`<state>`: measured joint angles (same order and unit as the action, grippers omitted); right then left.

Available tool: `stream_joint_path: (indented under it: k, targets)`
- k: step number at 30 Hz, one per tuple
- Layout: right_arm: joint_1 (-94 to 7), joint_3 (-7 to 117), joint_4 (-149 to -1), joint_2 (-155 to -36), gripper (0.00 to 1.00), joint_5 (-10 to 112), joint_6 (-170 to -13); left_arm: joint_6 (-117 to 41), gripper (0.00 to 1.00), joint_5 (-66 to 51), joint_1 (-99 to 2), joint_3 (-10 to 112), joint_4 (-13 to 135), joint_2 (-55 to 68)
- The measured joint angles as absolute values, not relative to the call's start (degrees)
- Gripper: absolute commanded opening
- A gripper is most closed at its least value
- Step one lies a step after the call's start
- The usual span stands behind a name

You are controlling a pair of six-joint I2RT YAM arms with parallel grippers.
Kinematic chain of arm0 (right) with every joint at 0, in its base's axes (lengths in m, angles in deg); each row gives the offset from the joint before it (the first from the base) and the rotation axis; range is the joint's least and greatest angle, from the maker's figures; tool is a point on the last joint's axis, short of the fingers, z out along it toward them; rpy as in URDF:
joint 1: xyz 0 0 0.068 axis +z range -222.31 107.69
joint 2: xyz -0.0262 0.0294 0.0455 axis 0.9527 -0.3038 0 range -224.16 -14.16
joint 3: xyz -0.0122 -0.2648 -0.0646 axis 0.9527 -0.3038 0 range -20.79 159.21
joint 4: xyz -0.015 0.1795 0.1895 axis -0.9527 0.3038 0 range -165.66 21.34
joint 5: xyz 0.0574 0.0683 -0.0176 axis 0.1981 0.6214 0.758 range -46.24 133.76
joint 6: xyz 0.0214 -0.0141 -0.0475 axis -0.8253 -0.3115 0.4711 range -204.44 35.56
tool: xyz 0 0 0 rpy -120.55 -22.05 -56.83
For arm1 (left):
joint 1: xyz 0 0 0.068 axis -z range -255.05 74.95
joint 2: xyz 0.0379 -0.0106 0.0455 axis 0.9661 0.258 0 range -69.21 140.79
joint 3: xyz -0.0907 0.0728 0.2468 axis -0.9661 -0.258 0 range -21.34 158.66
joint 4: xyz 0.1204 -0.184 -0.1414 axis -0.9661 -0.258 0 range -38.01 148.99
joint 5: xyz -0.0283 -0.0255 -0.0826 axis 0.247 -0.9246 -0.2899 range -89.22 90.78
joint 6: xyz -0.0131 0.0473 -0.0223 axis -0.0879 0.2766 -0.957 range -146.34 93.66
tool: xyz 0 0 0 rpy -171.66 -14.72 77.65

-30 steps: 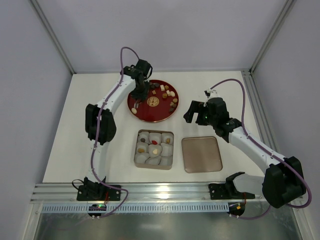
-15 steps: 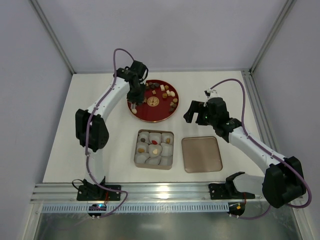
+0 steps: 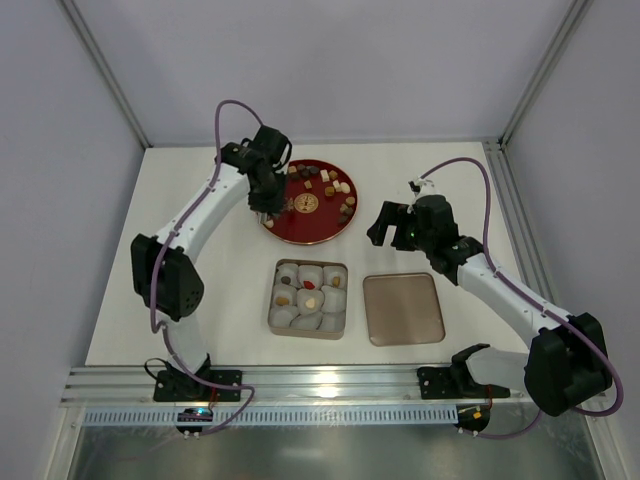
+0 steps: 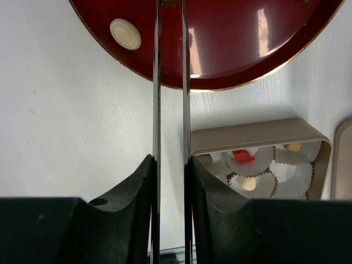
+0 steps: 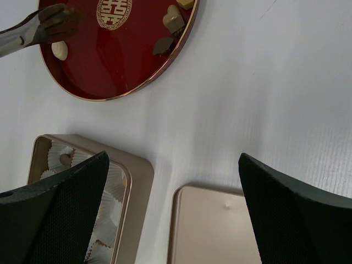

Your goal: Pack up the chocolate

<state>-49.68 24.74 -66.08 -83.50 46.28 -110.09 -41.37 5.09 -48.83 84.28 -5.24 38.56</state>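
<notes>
Several chocolates [image 3: 330,183] lie on the red plate [image 3: 310,228], mostly at its far right. A round cream one [image 4: 125,34] sits alone near the left rim. My left gripper [image 3: 263,207] hangs over the plate's left side. Its two long thin blades stand close together, and a small brown chocolate [image 4: 171,2] shows between the tips at the top edge of the left wrist view. The gold box [image 3: 308,263] of white paper cups holds a few chocolates [image 4: 242,155]. My right gripper [image 3: 388,228] stands wide open and empty above the table, right of the plate.
The box's flat gold lid [image 3: 403,309] lies to the right of the box. The right wrist view shows the box rim [image 5: 137,170] and lid [image 5: 220,231] below the open jaws. White walls and metal frame posts bound the table.
The left arm's elbow has swung out to the left. Its gripper has shifted left and towards the plate's near rim, and the blades have closed a little. The right arm has not moved.
</notes>
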Motion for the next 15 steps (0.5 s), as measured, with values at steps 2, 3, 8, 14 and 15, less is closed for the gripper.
stream_joint_path:
  k: [2, 3, 8, 14, 15]
  targets:
    - [-49.68, 24.74, -66.10, -83.50, 1.00, 46.28, -110.09, -41.63, 0.27, 4.94, -48.54, 83.30, -5.26, 36.35]
    - [-49.68, 24.74, -66.10, -83.50, 1.00, 46.30, -110.09, -41.91, 0.27, 4.74, -48.39, 82.93, -5.28, 35.19]
    - [-49.68, 24.74, -66.14, -83.55, 1.00, 46.30, -110.11, -42.68, 0.26, 4.09, -47.21, 80.98, -5.24, 30.16]
    - [-49.68, 24.74, -66.25, -84.16, 1.00, 46.30, -110.13, -43.49, 0.27, 3.69, -43.67, 75.50, -5.68, 23.76]
    - [-49.68, 24.74, -66.36, -84.38, 1.00, 46.30, -110.15, -43.75, 0.27, 3.69, -42.80, 74.53, -5.74, 22.67]
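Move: The packing box, with empty cups left on its right side and near row, lies about 18 cm back and 9 cm to the right of the left hand, some 14 cm lower. The red tray's middle is roughly 5 cm ahead and 9 cm right of that hand; the white oval chocolate lies almost beneath it, 2 cm left and 15 cm down. From the right hand, the box is about 14 cm back and 16 cm left. The brown chocolate, already held in the tips of the tongs, is carried off the tray towards the packing box. The left hand draws back about 7 cm and rises some 5 cm, climbing mostly at first and then sweeping back faster, almost level. Its fingers keep their grip on the tongs while the wrist turns only slightly. ##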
